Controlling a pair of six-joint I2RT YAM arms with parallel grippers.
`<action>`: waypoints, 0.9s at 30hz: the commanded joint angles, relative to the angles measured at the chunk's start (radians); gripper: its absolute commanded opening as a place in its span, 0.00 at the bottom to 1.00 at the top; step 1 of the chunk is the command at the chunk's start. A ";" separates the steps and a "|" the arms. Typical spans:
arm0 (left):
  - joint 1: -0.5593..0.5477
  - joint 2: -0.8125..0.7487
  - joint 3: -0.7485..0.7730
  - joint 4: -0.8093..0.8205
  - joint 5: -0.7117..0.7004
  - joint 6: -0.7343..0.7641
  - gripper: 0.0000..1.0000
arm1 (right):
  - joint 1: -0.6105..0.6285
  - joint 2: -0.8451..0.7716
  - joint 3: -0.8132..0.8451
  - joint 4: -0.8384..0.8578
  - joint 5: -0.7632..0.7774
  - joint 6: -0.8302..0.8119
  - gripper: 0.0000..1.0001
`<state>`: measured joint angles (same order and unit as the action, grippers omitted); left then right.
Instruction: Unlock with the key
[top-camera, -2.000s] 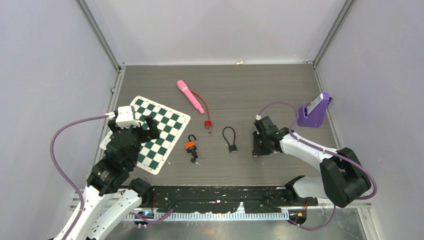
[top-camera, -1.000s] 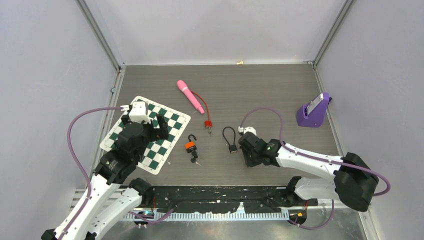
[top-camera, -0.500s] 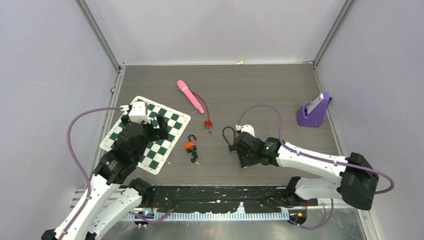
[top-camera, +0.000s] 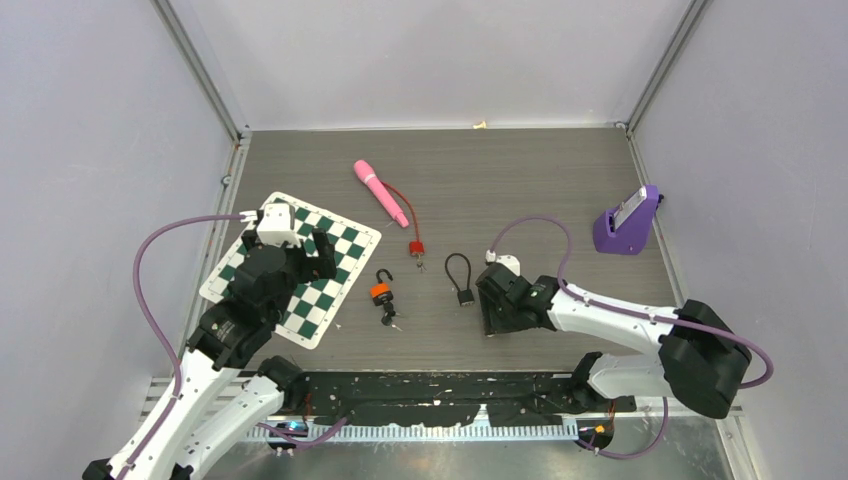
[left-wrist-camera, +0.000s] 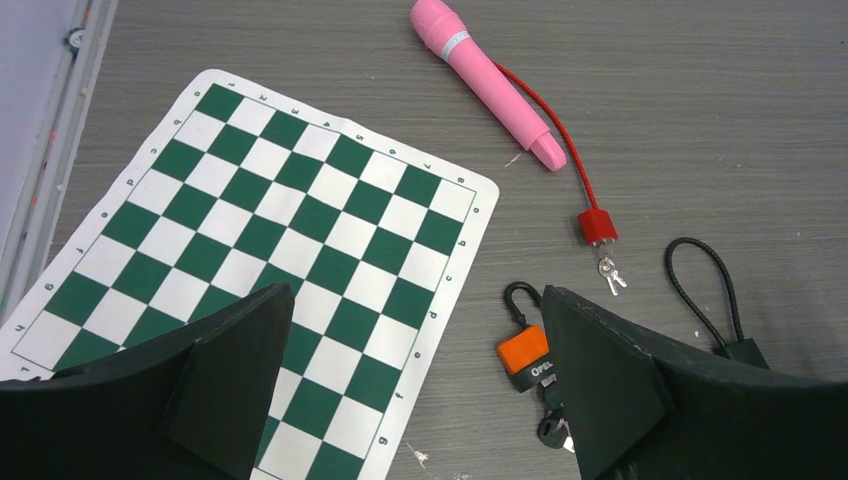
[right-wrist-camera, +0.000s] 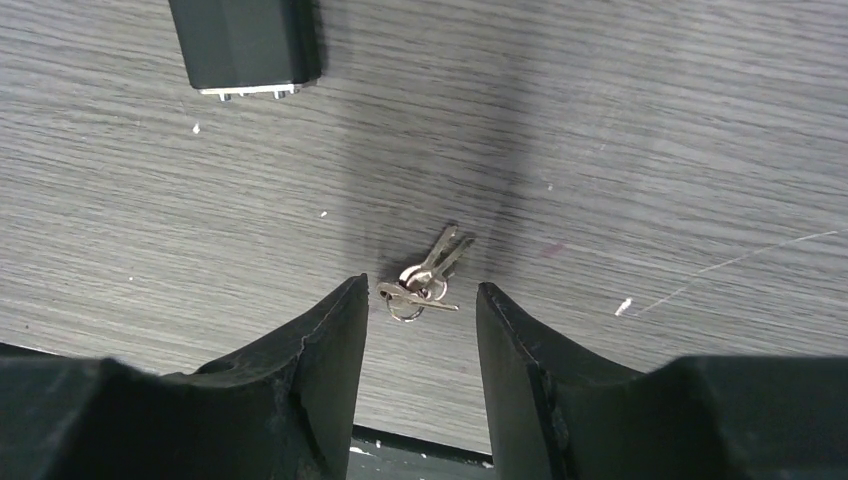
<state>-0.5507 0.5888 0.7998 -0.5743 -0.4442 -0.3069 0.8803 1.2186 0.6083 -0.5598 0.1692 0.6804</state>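
Note:
A small bunch of silver keys (right-wrist-camera: 425, 280) on a ring lies flat on the table, right at the tips of my right gripper (right-wrist-camera: 422, 295), which is open with nothing held. Just beyond them is the black cable padlock (right-wrist-camera: 245, 45), also visible from above (top-camera: 466, 296), left of the right gripper (top-camera: 495, 310). An orange padlock (left-wrist-camera: 525, 355) with its shackle open and a dark key (left-wrist-camera: 552, 430) beside its body lies near the mat. My left gripper (left-wrist-camera: 415, 300) hovers wide open over the mat's edge.
A green-and-white chessboard mat (top-camera: 295, 265) lies at the left. A pink handle (top-camera: 380, 192) trails a red cable to a red lock (top-camera: 415, 248) with tiny keys (left-wrist-camera: 608, 272). A purple stand (top-camera: 628, 222) sits at the far right.
My right gripper moved slightly left and back towards me, went from shut to open, and now sits over the silver keys. The left arm moved right earlier and has since stayed still.

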 joint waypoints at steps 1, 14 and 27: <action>-0.005 -0.008 0.013 0.028 -0.009 0.006 0.99 | -0.006 0.041 -0.009 0.069 -0.025 0.019 0.51; -0.004 -0.002 0.011 0.027 -0.007 0.008 0.99 | -0.004 0.049 -0.024 0.090 -0.033 -0.008 0.10; -0.004 0.019 0.012 0.031 0.007 0.006 0.99 | -0.004 -0.113 -0.003 0.130 0.001 -0.116 0.05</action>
<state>-0.5507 0.6029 0.7998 -0.5743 -0.4427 -0.3065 0.8749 1.1526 0.5888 -0.4706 0.1455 0.6071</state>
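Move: The small silver keys lie between the right hand's open fingertips, about 1 cm left of the hand point, level with it fore and aft and about 2 cm below. From that hand, the black cable lock's body is roughly 6 cm ahead and 5 cm left, and the orange padlock some 7 cm ahead and 21 cm left. From the left hand, the keys are about 8 cm back, 35 cm right and 24 cm down. Right hand sinks about 1 cm, easing left, pinches the silver keys between its fingertips, then rises some 2.5 cm. ##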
